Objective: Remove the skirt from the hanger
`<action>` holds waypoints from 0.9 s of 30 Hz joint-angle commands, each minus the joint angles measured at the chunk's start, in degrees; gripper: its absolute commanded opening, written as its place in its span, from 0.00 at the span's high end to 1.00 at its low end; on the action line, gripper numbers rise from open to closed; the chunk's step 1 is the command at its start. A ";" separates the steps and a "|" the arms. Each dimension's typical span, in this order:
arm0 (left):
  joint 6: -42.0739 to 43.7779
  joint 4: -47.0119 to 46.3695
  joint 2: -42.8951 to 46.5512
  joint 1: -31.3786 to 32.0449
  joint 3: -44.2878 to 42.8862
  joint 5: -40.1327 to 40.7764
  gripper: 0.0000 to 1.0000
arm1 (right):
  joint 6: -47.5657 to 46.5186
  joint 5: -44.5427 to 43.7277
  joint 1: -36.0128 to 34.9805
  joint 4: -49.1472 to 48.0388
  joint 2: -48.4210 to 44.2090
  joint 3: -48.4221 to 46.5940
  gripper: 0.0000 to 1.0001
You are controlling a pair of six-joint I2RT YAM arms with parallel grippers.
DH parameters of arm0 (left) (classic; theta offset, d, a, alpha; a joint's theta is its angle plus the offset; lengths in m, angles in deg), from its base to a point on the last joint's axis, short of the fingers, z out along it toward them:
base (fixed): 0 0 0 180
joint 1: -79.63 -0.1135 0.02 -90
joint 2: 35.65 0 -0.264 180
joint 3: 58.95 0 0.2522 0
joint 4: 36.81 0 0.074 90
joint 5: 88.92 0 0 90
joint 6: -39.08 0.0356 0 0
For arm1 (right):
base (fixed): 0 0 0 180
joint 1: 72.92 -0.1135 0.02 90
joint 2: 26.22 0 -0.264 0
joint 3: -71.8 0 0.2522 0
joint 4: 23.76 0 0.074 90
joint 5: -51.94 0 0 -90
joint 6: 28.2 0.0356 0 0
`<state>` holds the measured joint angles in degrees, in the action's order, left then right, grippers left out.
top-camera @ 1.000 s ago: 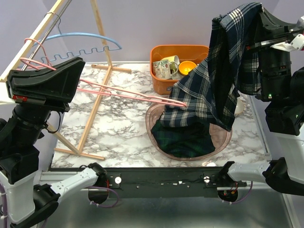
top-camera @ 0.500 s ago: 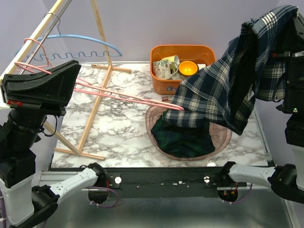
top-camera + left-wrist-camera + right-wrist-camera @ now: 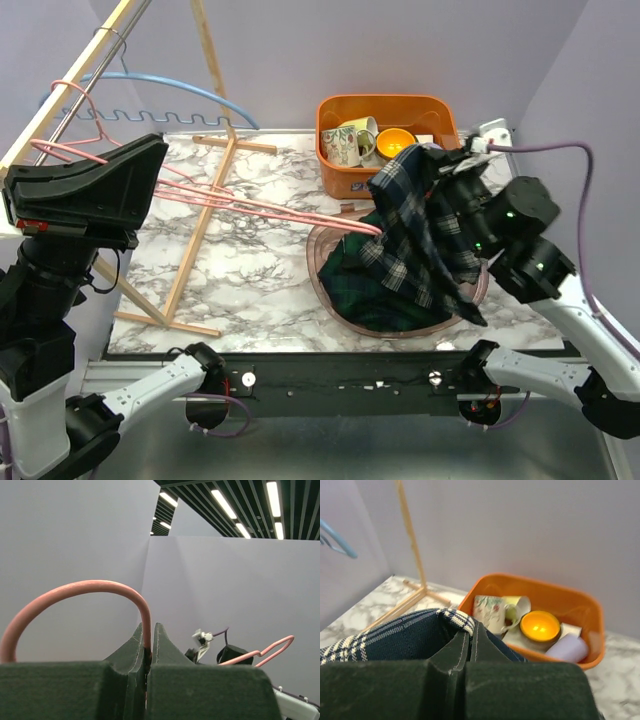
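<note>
The skirt [image 3: 405,235] is dark navy-and-green plaid. It hangs from my right gripper [image 3: 432,158] down into a pink translucent basin [image 3: 328,290]. In the right wrist view the right gripper [image 3: 470,628] is shut on the skirt's white-checked edge [image 3: 462,620]. The pink wire hanger [image 3: 260,208] slants across the table. Its right tip [image 3: 372,228] reaches the skirt's fold; I cannot tell whether it is still inside the cloth. My left gripper [image 3: 105,150] holds the hanger at the far left. In the left wrist view the left gripper [image 3: 148,652] is shut on the hanger's hook [image 3: 100,586].
A wooden clothes rack [image 3: 205,225] stands at the left with a blue hanger [image 3: 190,95] on its rail. An orange bin [image 3: 338,170] at the back holds a flowered mug [image 3: 345,140] and a yellow bowl [image 3: 395,143]. Purple walls enclose the back and right.
My right arm has come down and to the left from high at the right, bringing the skirt low over the basin. The left gripper and hanger have shifted slightly left.
</note>
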<state>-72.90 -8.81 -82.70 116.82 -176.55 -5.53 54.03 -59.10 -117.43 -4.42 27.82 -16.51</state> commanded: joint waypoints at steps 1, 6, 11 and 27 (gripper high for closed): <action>1.23 -1.67 0.81 -0.19 0.82 1.78 1.00 | 19.68 0.56 0.04 -0.13 0.19 2.38 0.99; 1.76 -3.16 2.40 -0.19 3.19 3.71 1.00 | 29.55 2.58 0.04 -2.33 -1.74 8.53 0.99; 2.11 -3.08 2.49 -0.19 3.72 4.68 1.00 | 39.93 -0.40 0.04 -4.87 -5.78 22.20 0.99; 3.08 -2.81 1.08 -0.19 3.99 5.64 1.00 | 49.42 6.98 0.04 -19.73 16.51 44.22 0.99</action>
<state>-71.00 -10.52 -81.08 116.82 -172.61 -1.77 98.48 -55.06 -117.43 -19.59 38.99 24.87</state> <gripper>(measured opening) 0.059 0.020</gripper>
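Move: The held plaid skirt is bound for the pink see-through tray with the dark green skirt in it; the tray's middle lies nearly straight below the right gripper, some 45 cm down and 2 cm left. Beyond the tray stands the orange basket, about 26 cm ahead of the gripper and 3 cm left; the white bowl sits roughly 10 cm ahead and 18 cm right. From the left gripper the tray is about 18 cm ahead, 31 cm right and 65 cm below. Keep the right gripper shut on the plaid skirt and lower it about 34 cm towards the tray, easing briefly near the start and then sinking fast, drifting a little left. As it sinks, tip the fingers down some 45 degrees from their slightly raised aim, so the skirt settles over the dark green one. Keep the left gripper closed on the empty pink hanger, nearly still. ##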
